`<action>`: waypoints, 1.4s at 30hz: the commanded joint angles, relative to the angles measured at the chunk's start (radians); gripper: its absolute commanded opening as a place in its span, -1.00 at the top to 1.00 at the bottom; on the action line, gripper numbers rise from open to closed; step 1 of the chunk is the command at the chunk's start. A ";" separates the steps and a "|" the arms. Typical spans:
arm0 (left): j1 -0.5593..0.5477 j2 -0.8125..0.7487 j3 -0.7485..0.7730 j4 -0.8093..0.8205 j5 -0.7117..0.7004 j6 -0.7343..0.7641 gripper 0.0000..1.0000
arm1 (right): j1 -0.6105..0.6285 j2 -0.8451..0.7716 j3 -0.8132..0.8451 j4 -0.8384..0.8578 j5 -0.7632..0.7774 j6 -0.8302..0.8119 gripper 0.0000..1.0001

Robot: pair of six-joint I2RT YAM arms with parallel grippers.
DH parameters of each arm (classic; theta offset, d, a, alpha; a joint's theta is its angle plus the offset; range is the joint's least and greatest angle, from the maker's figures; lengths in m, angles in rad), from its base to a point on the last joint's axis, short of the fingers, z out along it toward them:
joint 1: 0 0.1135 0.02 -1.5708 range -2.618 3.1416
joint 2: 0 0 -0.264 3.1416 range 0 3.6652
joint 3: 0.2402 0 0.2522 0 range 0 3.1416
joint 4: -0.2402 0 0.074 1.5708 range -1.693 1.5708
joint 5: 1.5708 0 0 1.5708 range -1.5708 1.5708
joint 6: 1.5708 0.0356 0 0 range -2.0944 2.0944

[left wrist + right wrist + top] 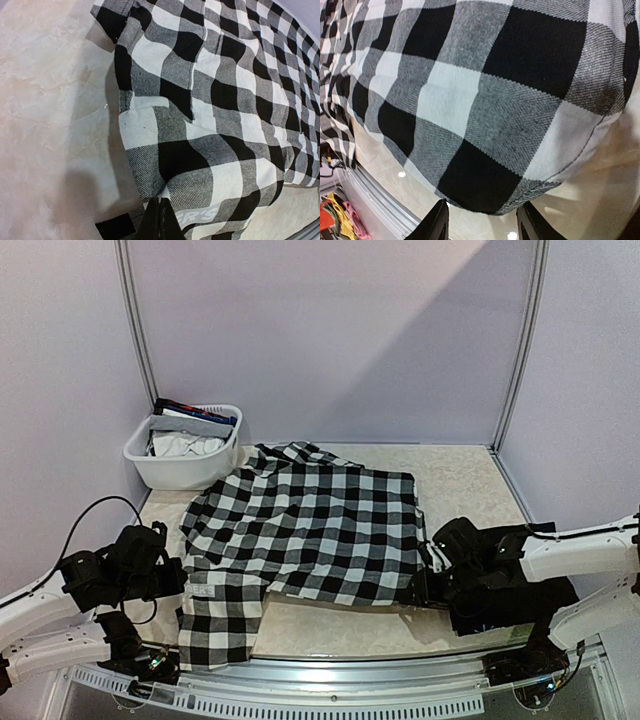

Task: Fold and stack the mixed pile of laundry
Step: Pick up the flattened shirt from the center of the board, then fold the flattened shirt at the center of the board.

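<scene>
The black-and-white checkered shirt lies spread across the middle of the table, with one sleeve hanging toward the front left. My left gripper is at the shirt's left edge. In the left wrist view its fingers are shut, with the cloth puckered at their tips next to a grey label. My right gripper sits at the shirt's right front corner. In the right wrist view it stands open, and the shirt's rounded hem reaches in between the fingertips. The rest of the laundry pile is in the basket, except for a black garment on the table at the right.
A white plastic basket at the back left holds white, grey and blue garments. A metal rail runs along the table's front edge. Walls close in the back and both sides. Coloured cables hang below the table edge.
</scene>
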 commanded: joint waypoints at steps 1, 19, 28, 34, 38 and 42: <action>-0.013 0.004 -0.013 0.011 -0.004 0.000 1.00 | 0.003 0.033 -0.018 0.075 0.012 0.015 0.14; -0.102 0.105 0.065 0.047 0.067 -0.057 1.00 | 0.000 -0.136 0.189 -0.507 0.319 -0.207 1.00; -0.108 0.248 0.182 0.076 -0.034 -0.003 1.00 | 0.000 -0.059 0.209 -0.499 0.429 -0.200 1.00; -0.106 0.411 0.318 0.066 -0.124 0.062 1.00 | 0.000 0.028 0.308 -0.510 0.519 -0.222 1.00; -0.105 0.523 0.407 0.058 -0.177 0.101 1.00 | -0.002 0.085 0.392 -0.545 0.596 -0.243 1.00; -0.085 0.585 0.470 0.057 -0.229 0.141 1.00 | -0.010 0.130 0.466 -0.569 0.673 -0.259 1.00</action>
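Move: My left hand already pinches the shirt's near left part; the shirt's middle lies about 27 cm to its right and 14 cm ahead, some 6 cm lower. A loose flap of the shirt trails 8 cm to its right and 7 cm back. The shirt's near right corner is almost between my open right fingers, 1 cm ahead, 1 cm left and 1 cm below; the shirt's middle is 25 cm left and 14 cm ahead of that hand, and the black folded cloth 20 cm right and 3 cm ahead. I sink my right hand a centimetre and shut its fingers on the near right corner, then raise it about 5 cm while drawing it right, dip, and carry it forward and up, tilting it some 30 degrees until its fingers no longer slant left. My left hand keeps its pinch, waits, shifts about 4 cm right, then also goes forward and up over the shirt, some 7 cm. ##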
